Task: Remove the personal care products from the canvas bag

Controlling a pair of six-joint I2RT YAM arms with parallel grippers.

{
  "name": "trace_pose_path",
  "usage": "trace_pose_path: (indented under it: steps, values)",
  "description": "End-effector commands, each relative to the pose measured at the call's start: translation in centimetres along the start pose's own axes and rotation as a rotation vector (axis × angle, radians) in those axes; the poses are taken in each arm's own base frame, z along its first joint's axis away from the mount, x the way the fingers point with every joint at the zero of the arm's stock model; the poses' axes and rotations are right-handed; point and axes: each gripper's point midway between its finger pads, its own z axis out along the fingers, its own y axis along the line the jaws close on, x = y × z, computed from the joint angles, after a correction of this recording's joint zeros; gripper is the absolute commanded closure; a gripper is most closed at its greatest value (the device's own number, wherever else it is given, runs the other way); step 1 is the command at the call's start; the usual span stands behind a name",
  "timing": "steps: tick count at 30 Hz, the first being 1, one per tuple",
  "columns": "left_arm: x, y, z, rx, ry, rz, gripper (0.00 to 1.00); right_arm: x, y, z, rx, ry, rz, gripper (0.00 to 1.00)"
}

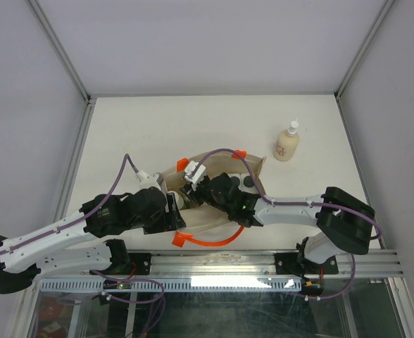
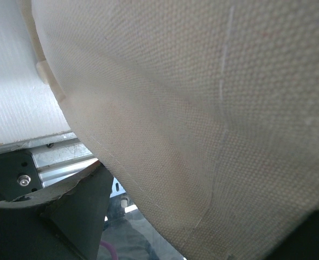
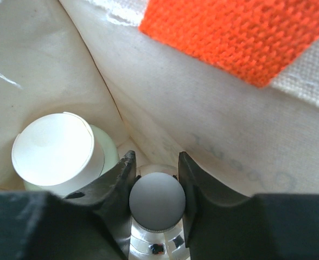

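The canvas bag lies near the table's front, orange handles at its rim. My right gripper is inside it, shut on the grey round cap of the shiny silver bottle. A pale bottle with a flat white cap stands just left of it in the bag. My left gripper is at the bag's left end. Its dark fingers stand apart with beige canvas bulging between them, and no grip shows. A cream bottle with pointed nozzle stands on the table, beyond the bag to the right.
An orange tab is sewn on the bag wall above my right fingers. The metal rail with the arm bases runs along the near edge. Slanted frame posts rise at the table's far corners.
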Motion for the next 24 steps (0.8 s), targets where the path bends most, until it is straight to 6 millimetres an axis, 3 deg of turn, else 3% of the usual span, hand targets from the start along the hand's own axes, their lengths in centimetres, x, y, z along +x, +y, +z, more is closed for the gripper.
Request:
trace_pose_path:
  steps: [1,2,10,17,24]
  values:
    - [-0.3,0.0,-0.2,0.000,-0.016,0.018,0.35,-3.1,-0.3,-0.2,-0.016,-0.018,-0.046,0.87]
    - [-0.3,0.0,-0.2,0.002,-0.019,0.017,0.34,-3.8,-0.1,-0.3,-0.038,-0.021,-0.072,1.00]
    - [-0.5,0.0,-0.1,0.000,-0.028,0.011,0.34,-9.9,-0.5,-1.8,-0.032,-0.075,-0.004,1.00]
    - [-0.9,-0.5,-0.1,0.009,-0.041,0.009,0.34,-14.8,-2.6,-4.5,0.068,-0.129,0.101,1.00]
    - [-1.1,-1.0,0.0,0.018,-0.048,0.018,0.34,-17.9,-5.0,-7.8,0.191,-0.099,0.209,1.00]
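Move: Between the right hand's fingers the cap of the clear bottle is already held inside the bag, the bottle's body some 6 cm below. The white-capped jar sits about 6 cm left and 3 cm back, 7 cm lower. The white boxes are roughly 17 cm right and 4 cm ahead, 7 cm lower; the pump bottle stands about 34 cm right and 20 cm ahead, outside. From the left hand, the clear bottle is some 9 cm ahead and 5 cm right, 5 cm lower. Keeping its grip on the bottle's cap, the right hand first stays almost in place while its fingertips dip some 10 degrees, then draws the bottle upward with growing speed, about 8 cm in all, drifting 3 cm right, off the bag's left end. The left hand stays against the bag's near left side, fingers still open. ##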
